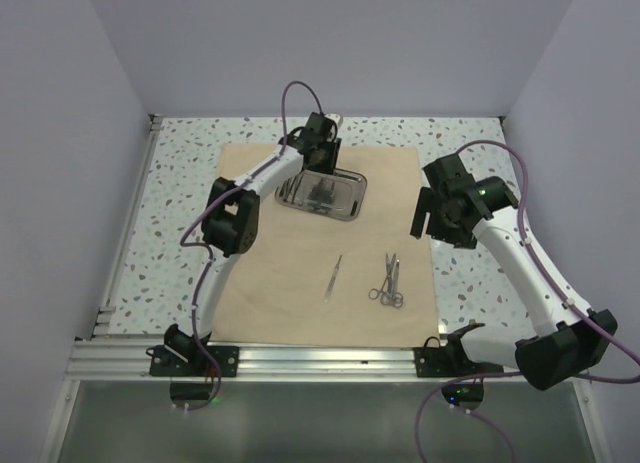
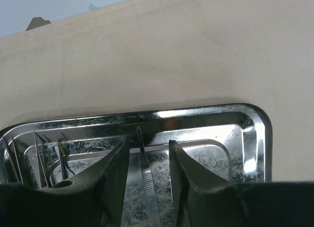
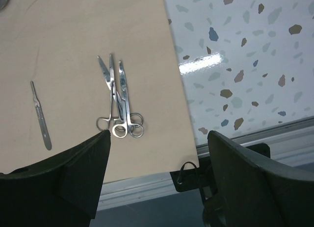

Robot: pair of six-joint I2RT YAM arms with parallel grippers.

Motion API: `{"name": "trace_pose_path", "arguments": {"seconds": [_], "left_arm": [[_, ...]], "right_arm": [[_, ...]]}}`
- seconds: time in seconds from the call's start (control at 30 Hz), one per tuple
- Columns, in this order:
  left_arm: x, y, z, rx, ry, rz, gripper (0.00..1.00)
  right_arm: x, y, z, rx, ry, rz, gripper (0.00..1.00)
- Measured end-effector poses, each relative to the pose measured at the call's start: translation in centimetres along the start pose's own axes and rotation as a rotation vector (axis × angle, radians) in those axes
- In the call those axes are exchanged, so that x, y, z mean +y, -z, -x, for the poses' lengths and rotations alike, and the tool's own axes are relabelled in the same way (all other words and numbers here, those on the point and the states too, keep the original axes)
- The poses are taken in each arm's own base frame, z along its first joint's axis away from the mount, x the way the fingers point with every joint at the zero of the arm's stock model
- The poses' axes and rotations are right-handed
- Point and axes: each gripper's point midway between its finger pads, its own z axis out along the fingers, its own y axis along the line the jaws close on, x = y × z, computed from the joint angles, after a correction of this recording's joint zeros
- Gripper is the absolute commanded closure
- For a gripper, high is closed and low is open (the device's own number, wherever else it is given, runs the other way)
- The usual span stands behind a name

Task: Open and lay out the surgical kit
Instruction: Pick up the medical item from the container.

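Observation:
The tan cloth wrap (image 1: pixel 290 293) lies spread flat on the table. The steel tray (image 1: pixel 350 205) sits on its far part, and its rim shows in the left wrist view (image 2: pixel 211 114). My left gripper (image 1: pixel 322 175) is just above the tray, open (image 2: pixel 147 144). Its jaws stand either side of a thin ribbed silver handle (image 2: pixel 145 175) without touching it. More thin instruments (image 2: pixel 61 156) lie at the tray's left end. A scalpel-like handle (image 1: pixel 333 278) and ring-handled scissors and forceps (image 1: pixel 390 283) lie on the cloth's near part. My right gripper (image 1: pixel 422 219) is open and empty, raised over the cloth's right edge (image 3: pixel 158 135). The scissors and forceps (image 3: pixel 117 102) and the handle (image 3: pixel 40 114) also show in its view.
The terrazzo tabletop (image 3: pixel 235 55) lies to the right of the cloth's edge. An aluminium rail (image 1: pixel 320 358) with the arm mounts runs along the near edge. White walls close in the left, back and right sides.

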Motion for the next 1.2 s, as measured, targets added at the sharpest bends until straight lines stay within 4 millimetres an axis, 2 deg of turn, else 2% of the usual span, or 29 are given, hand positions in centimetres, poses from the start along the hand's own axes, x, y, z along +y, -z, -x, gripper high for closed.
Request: {"name": "trace_pose_path", "arguments": {"seconds": [0.17, 0.33, 0.4, 0.5, 0.53, 0.63, 1.0, 1.2], "left_arm": [[-0.3, -0.7, 0.5, -0.019, -0.018, -0.021, 0.58], [0.0, -1.9, -0.7, 0.005, -0.035, -0.015, 0.58], [0.0, -2.1, -0.5, -0.002, -0.041, -0.017, 0.58], [0.1, -2.3, -0.4, -0.004, -0.042, -0.011, 0.63], [0.1, -2.3, -0.4, -0.006, -0.042, -0.009, 0.7], [0.4, -2.4, -0.5, -0.001, -0.044, 0.006, 0.78], [2.7, -2.2, -0.9, 0.009, -0.098, 0.134, 0.82], [2.8, -2.1, -1.1, 0.016, -0.125, 0.154, 0.84]], "right_arm": [[0.0, -0.3, 0.2, 0.001, 0.0, -0.011, 0.16], [0.0, -0.3, 0.2, -0.001, -0.005, -0.014, 0.16], [0.0, -0.3, 0.2, -0.002, -0.005, -0.015, 0.16], [-0.1, -0.3, 0.3, -0.006, -0.005, -0.02, 0.16], [-0.1, -0.3, 0.3, -0.008, -0.005, -0.022, 0.16], [-0.2, -0.3, 0.4, -0.011, -0.005, -0.027, 0.16], [-0.1, -0.3, 0.5, -0.015, -0.006, -0.024, 0.16], [0.1, -0.3, 0.7, -0.024, -0.008, -0.015, 0.16]]}}
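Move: The medical item, a slim silver scalpel-like tool, lies lengthwise in the tray under the left hand: its middle is about 4 cm back and 3 cm below, its thin far end nearly between the open fingertips. The tray's middle sits about 6 cm back and 1 cm left; the tweezers lie some 9 cm left of the hand and 4 cm back. From the right hand the medical item is about 26 cm ahead, 23 cm left and 18 cm lower. The left hand sinks about 2.5 cm into the tray, easing a little forward just inside the far rim, with its half-open fingers straddling the medical item's thin far end. The fingers then close to a narrow gap and pinch that end, and as they tighten the hand, staying low, slides some 2.5 cm left towards the tweezers, rolling about 10 degrees so that its left side rises. ##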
